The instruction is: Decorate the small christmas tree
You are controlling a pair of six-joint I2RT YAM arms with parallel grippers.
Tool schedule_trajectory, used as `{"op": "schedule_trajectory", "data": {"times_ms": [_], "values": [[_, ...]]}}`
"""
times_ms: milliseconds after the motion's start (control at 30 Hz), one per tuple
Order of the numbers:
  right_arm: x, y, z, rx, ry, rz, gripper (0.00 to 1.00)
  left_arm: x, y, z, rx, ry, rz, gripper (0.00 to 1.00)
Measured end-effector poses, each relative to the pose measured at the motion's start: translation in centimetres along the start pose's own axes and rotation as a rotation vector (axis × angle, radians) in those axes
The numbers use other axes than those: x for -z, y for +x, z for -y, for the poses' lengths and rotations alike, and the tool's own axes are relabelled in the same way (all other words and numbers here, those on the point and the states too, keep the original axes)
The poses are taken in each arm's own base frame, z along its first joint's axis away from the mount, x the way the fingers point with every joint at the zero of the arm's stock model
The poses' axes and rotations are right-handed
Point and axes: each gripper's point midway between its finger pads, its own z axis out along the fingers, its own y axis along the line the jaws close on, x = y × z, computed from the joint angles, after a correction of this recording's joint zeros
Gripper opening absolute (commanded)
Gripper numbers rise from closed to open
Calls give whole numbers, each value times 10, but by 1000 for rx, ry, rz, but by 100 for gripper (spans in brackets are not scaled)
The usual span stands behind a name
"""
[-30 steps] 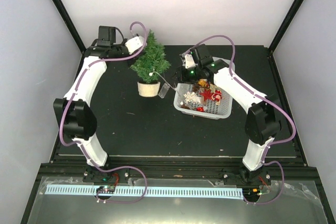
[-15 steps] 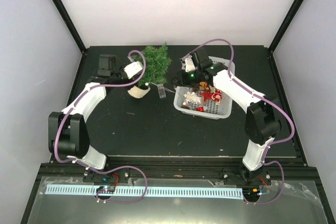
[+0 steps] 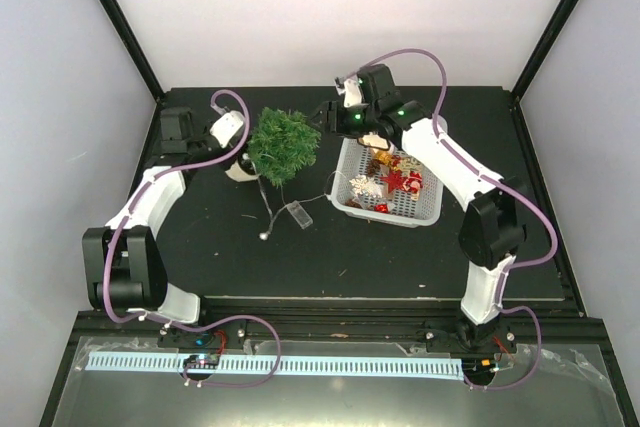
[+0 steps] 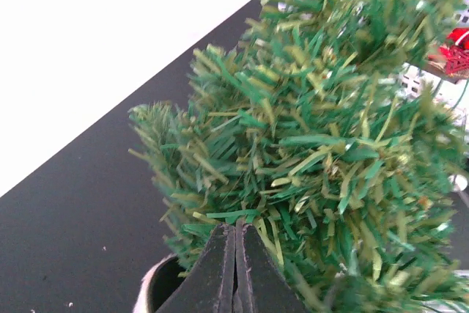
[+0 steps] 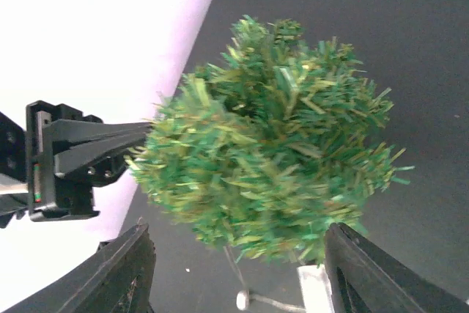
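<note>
The small christmas tree [image 3: 285,145] is held tilted by my left gripper, its beige base [image 3: 238,169] to the left and its top toward the white basket [image 3: 432,209]. My left gripper [image 3: 243,150] is shut, its tips against the lower branches just above the base [image 4: 156,292]; nothing shows between the fingers [image 4: 220,254]. My right gripper [image 3: 330,119] is open beside the tree's top, and the tree [image 5: 271,159] fills the gap between its fingers [image 5: 128,276]. The basket holds red, white and gold ornaments [image 3: 385,185].
A light string with a small white battery box [image 3: 298,212] lies on the black table in front of the tree; it also shows in the right wrist view [image 5: 315,287]. The left arm's fingers [image 5: 88,153] show behind the tree. Side walls stand close.
The tree went from upright to leaning over, held by the left gripper. The left arm drew back to the left, still shut. The light string dropped onto the table. The right gripper moved back and left.
</note>
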Motion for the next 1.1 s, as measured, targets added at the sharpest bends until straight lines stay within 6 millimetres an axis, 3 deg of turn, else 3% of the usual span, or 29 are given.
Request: {"op": "schedule_trajectory", "data": {"times_ms": [167,567,667,933,1100], "values": [[-14,2,-17,17,-42,-21,65,2,0,0,44,4,5,2],[-53,72,-6,14,24,-246,66,4,-4,2,131,26,12,1],[-60,87,-13,24,15,-284,54,5,-7,2,134,36,17,2],[-75,109,-20,33,-5,-339,3,6,-9,7,151,62,22,2],[-75,105,-17,45,21,-324,1,6,-8,11,164,83,20,2]]}}
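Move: The tree's foliage stands about 8 cm to the right of the left gripper, 1 cm ahead and 4 cm lower. From the right gripper, open and pointing at it, the foliage lies some 8 cm left, 5 cm back and 8 cm below. The pot is about 17 cm left and 10 cm back. The battery box is about 19 cm back, 4 cm left, and the ornament basket 16 cm right and 10 cm back, both roughly 20 cm below. Sweep the open right gripper down, back and left into the near right side of the foliage, about 8 cm down and 7 cm each other way, turning it some 15 degrees counter-clockwise. Shut its fingers on a tuft as it arrives. Keep the left gripper closed on the tree just above the pot, nearly in place, rolling it about 10 degrees. ##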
